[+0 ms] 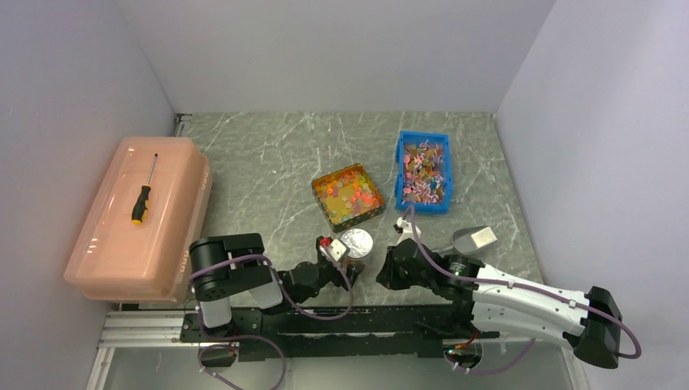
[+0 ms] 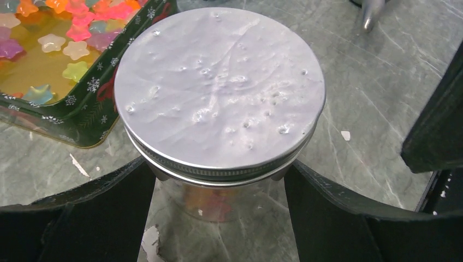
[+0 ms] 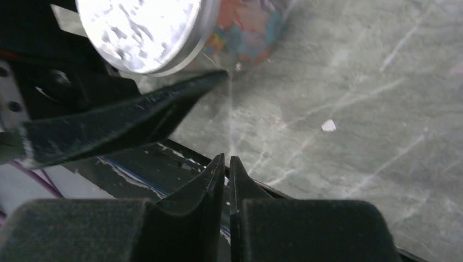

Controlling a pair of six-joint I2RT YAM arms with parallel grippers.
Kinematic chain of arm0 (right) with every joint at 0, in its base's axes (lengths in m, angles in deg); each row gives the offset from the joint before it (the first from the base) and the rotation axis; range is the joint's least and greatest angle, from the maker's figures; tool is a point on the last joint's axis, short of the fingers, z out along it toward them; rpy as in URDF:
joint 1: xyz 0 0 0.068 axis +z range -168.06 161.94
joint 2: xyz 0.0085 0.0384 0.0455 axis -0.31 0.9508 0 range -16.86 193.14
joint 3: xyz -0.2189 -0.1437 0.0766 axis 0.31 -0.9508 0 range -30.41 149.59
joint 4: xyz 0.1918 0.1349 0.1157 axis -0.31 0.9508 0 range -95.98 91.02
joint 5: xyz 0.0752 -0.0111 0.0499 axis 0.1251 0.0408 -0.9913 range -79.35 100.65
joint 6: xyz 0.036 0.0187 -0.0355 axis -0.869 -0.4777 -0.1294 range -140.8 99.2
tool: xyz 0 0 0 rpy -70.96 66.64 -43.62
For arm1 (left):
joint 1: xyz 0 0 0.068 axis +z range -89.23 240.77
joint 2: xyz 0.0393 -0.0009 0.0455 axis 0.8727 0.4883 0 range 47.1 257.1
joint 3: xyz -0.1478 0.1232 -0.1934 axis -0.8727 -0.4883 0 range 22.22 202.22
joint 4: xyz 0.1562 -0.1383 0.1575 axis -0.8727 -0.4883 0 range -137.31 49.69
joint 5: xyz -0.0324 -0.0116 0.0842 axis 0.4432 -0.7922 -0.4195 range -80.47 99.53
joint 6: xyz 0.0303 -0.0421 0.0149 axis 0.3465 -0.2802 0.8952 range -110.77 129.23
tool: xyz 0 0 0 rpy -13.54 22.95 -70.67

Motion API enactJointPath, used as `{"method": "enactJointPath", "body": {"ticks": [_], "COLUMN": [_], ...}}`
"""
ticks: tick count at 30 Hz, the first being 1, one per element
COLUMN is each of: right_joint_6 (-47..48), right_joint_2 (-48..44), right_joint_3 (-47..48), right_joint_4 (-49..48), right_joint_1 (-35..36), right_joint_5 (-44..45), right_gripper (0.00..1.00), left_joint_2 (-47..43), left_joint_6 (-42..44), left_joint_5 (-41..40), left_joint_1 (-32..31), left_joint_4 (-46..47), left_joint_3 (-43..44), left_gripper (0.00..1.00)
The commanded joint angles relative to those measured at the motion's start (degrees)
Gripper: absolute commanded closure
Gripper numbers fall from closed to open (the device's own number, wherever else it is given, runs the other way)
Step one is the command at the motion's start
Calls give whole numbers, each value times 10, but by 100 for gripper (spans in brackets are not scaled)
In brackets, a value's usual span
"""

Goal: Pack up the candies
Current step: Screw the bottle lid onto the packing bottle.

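A clear jar [image 1: 356,242] with a dented silver lid [image 2: 218,87] stands near the front edge, with coloured candies [image 3: 245,27] showing through its wall. My left gripper [image 2: 218,218] has one finger pressed to each side of the jar just under the lid, shut on it. My right gripper [image 3: 226,164] hangs low to the right of the jar, fingertips together and empty; in the top view the right gripper [image 1: 388,272] sits apart from the jar. More star-shaped candies [image 2: 65,33] lie in a green tin [image 1: 348,195].
A blue bin [image 1: 422,171] of mixed candies stands at the back right. A metal scoop [image 1: 474,239] lies on the table by the right arm. A pink lidded box [image 1: 106,244] with a screwdriver [image 1: 144,195] on top fills the left side.
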Motion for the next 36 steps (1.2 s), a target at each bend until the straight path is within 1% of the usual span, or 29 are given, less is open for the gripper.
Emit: {"method": "enactJointPath", "body": {"ticks": [1, 5, 7, 9, 14, 17, 26, 32, 36], "right_joint_6": [-12, -6, 2, 10, 51, 87, 170, 193, 201], "right_joint_2": [-9, -14, -12, -3, 45, 71, 132, 185, 206], "right_joint_3": [0, 22, 42, 66, 127, 154, 187, 203, 202], "right_joint_4": [32, 48, 60, 69, 75, 61, -16, -58, -77], "right_joint_1": [3, 5, 4, 4, -7, -28, -125, -147, -160], "right_joint_5": [-16, 3, 22, 40, 72, 69, 6, -31, -48], "right_gripper": [90, 88, 82, 79, 67, 65, 62, 62, 65], "left_joint_2": [-16, -13, -12, -10, -3, -1, -2, -4, -6], "left_joint_6": [-18, -20, -21, -20, -22, -23, -23, -21, -21], "left_joint_5": [-18, -15, -14, -9, 10, 18, 32, 35, 35], "left_joint_1": [4, 4, 4, 4, 4, 4, 4, 4, 4], "left_joint_4": [-15, -12, -12, -12, 17, 19, 25, 22, 23], "left_joint_3": [6, 4, 5, 6, -4, -7, -10, -8, -9], "left_gripper": [51, 52, 52, 52, 53, 54, 56, 57, 57]}}
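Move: Ahead and to the left of the right fingertips, the bottle lid lies about 9 cm farther out, 6 cm left and a couple of centimetres higher. The candy tin is some 20 cm ahead and 8 cm left of the right hand, the blue basket about 27 cm ahead and 10 cm right, both lower. The left fingers already grip the packing bottle; the lid sits about 3 cm above their pads. Swinging back for another go at the lid, the right hand first dips and draws back about 1 cm, then lifts some 5 cm and travels about 10 cm forward to the lid's right-hand rim, easing left and slightly down at the end. Its nearly shut fingers open to about a third on the way. The left hand stays, still clamping the bottle just under the lid. ##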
